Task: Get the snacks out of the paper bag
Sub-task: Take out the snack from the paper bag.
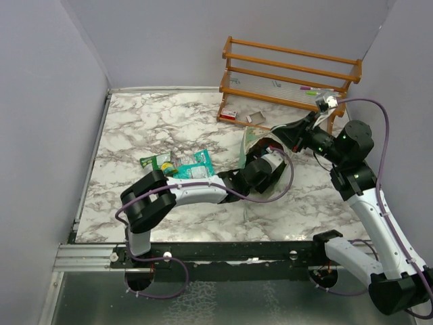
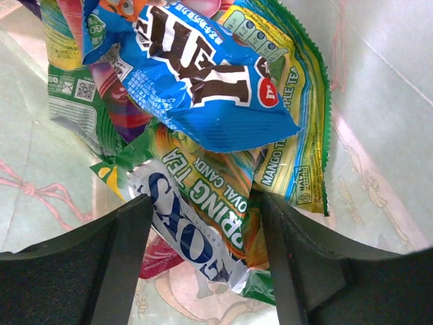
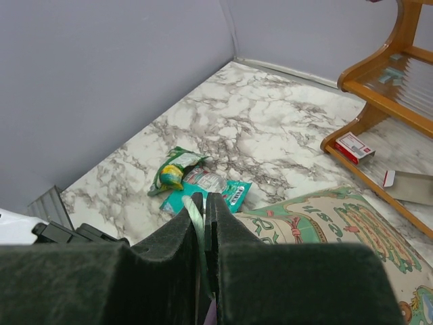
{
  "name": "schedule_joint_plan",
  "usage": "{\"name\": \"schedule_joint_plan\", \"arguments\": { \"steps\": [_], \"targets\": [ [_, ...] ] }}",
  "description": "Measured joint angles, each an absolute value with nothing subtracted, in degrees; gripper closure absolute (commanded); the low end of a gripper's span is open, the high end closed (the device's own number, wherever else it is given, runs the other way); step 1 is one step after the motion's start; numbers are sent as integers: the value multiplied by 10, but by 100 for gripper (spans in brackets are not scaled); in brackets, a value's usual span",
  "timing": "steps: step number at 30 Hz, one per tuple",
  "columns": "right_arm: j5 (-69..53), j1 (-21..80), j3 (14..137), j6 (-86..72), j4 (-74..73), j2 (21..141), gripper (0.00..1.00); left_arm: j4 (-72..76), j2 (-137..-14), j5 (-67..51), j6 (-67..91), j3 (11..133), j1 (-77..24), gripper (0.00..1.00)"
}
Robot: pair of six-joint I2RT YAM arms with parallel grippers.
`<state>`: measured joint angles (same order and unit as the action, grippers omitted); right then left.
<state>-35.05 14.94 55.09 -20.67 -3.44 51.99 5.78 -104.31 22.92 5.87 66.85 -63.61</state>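
Observation:
The pale green paper bag (image 1: 252, 141) lies on its side at mid table, its printed wall showing in the right wrist view (image 3: 325, 220). My left gripper (image 2: 205, 203) is deep inside it, open, its fingers on either side of a white-blue and green candy packet (image 2: 196, 217). A blue packet (image 2: 203, 74), a yellow-green packet (image 2: 298, 128) and more snacks lie piled beyond. My right gripper (image 3: 205, 198) is shut on the bag's pale green rim and holds the mouth up (image 1: 294, 135). A teal-white packet (image 1: 196, 164) and a yellow-green packet (image 1: 157, 162) lie on the table left of the bag.
A wooden rack (image 1: 291, 74) stands at the back right, with a small red-white box (image 1: 229, 114) and a loose card piece (image 3: 406, 179) at its foot. Grey walls close the left and back sides. The two packets on the table also show in the right wrist view (image 3: 203, 183).

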Motion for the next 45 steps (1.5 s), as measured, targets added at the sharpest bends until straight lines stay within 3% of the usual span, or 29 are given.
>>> {"name": "schedule_joint_plan", "arguments": {
  "steps": [6,12,45],
  "targets": [
    [-350,149,551,-198,-36,517,93,47,-1061,248,49,681,-639,84],
    [-350,149,551,-188,-44,517,93,39,-1056,259,37,680,-639,98],
    [-320,149,551,-177,-45,522,93,-1,-647,56,-11,561,-638,100]
  ]
}}
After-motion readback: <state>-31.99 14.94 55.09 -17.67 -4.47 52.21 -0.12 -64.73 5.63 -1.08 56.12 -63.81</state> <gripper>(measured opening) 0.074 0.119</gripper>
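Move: The tea-candy packet already lies between the left hand's open fingers inside the bag, its middle about 2 cm ahead and 2 cm below. A blue packet sits on its far part, roughly 5 cm ahead and 4 cm to the right; a purple packet is some 7 cm straight ahead. From the right hand, which already holds the bag's handle, the tea-candy packet is about 26 cm below, 1 cm back and 2 cm right. The left fingers pinch the tea-candy packet and pull it up about 20 cm, back and left. ##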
